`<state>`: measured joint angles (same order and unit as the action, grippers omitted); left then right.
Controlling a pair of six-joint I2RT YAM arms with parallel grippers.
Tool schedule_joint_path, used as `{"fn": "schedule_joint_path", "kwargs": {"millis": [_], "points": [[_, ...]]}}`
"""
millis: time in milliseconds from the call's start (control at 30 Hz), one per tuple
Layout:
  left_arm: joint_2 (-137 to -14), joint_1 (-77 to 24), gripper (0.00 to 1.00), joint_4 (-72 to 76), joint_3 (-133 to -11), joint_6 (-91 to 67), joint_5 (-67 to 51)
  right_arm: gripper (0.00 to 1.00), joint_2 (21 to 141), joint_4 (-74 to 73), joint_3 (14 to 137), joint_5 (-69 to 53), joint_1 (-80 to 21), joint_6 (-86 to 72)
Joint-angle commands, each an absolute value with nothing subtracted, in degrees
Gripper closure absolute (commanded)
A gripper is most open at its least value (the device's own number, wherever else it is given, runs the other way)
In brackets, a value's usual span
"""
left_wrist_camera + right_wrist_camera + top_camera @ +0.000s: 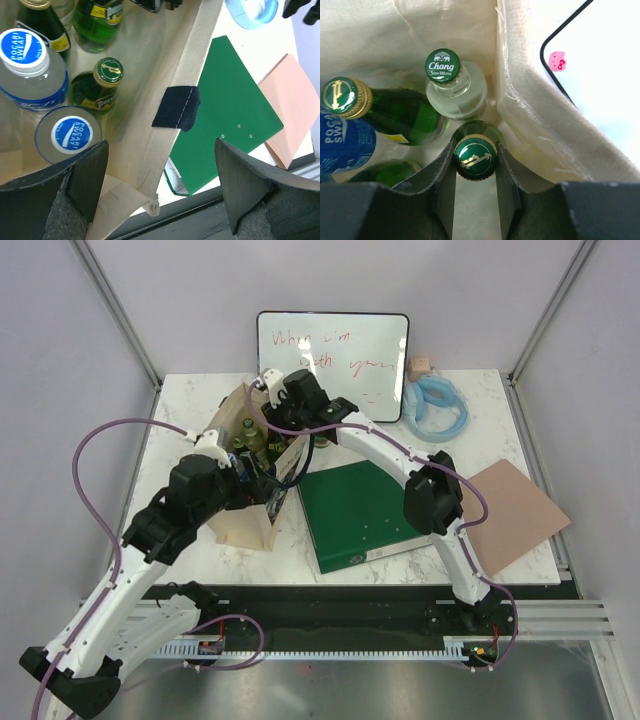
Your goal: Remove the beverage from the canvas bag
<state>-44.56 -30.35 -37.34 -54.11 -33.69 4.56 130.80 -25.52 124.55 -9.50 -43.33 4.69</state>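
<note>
The beige canvas bag [245, 528] stands upright at the table's left middle, with several bottles inside. My right gripper [475, 161] reaches down into it, shut on the gold-rimmed green cap of a green glass beverage bottle [475, 156] next to the bag's right wall [530, 115]. A clear Chang soda water bottle [443, 65] stands just behind it, and another green bottle [340, 95] lies to the left. My left gripper [160, 150] is open and straddles the bag's right wall without pinching it, below a dark strap patch [177, 107].
Pocari Sweat bottles [22, 47] and a green Perrier bottle [107, 72] crowd the bag. A green binder [360, 515] lies right of the bag, with a pink-brown board [510, 515] beyond it. A whiteboard [333, 365] and a blue coiled tube [437, 410] sit at the back.
</note>
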Motion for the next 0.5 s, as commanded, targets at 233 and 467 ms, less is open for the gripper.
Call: {"fn": "schedule_joint_path", "kwargs": {"millis": [233,467], "points": [[-44.1,-30.4,0.06,-40.2,-64.1,-31.6,11.0,1.00,120.0,-18.3,133.0,-18.9,-39.8,2.1],[-45.3,-30.4,0.05,-41.4,-66.5,-29.7,12.1,1.00,118.1,-17.7,135.5,-19.8,-38.8,0.5]]}}
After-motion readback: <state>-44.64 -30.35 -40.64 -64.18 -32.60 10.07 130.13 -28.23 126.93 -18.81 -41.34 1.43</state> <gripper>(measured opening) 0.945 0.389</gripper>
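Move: The right hand already grips a green bottle's cap inside the canvas bag. The green beverage standing on the table, towards which bottles are being taken, is roughly 13 cm to its right and 5 cm farther out, its middle some 8 cm lower. Inside the bag, the Chang soda bottle stands about 7 cm left and 2 cm ahead, another green bottle 8 cm left and 3 cm back. From the left hand, the standing beverage lies about 18 cm ahead and 16 cm right, well below. Upward and slightly back, the right hand draws the green bottle by its pinched cap, rising about 2 cm and coming back 1 cm while the wrist turns a few degrees and the grip keeps its width. The left hand, fingers still wide open, climbs about 6 cm away from the bag's near rim, easing a little left, its fingertips tipping up some 7 degrees. ##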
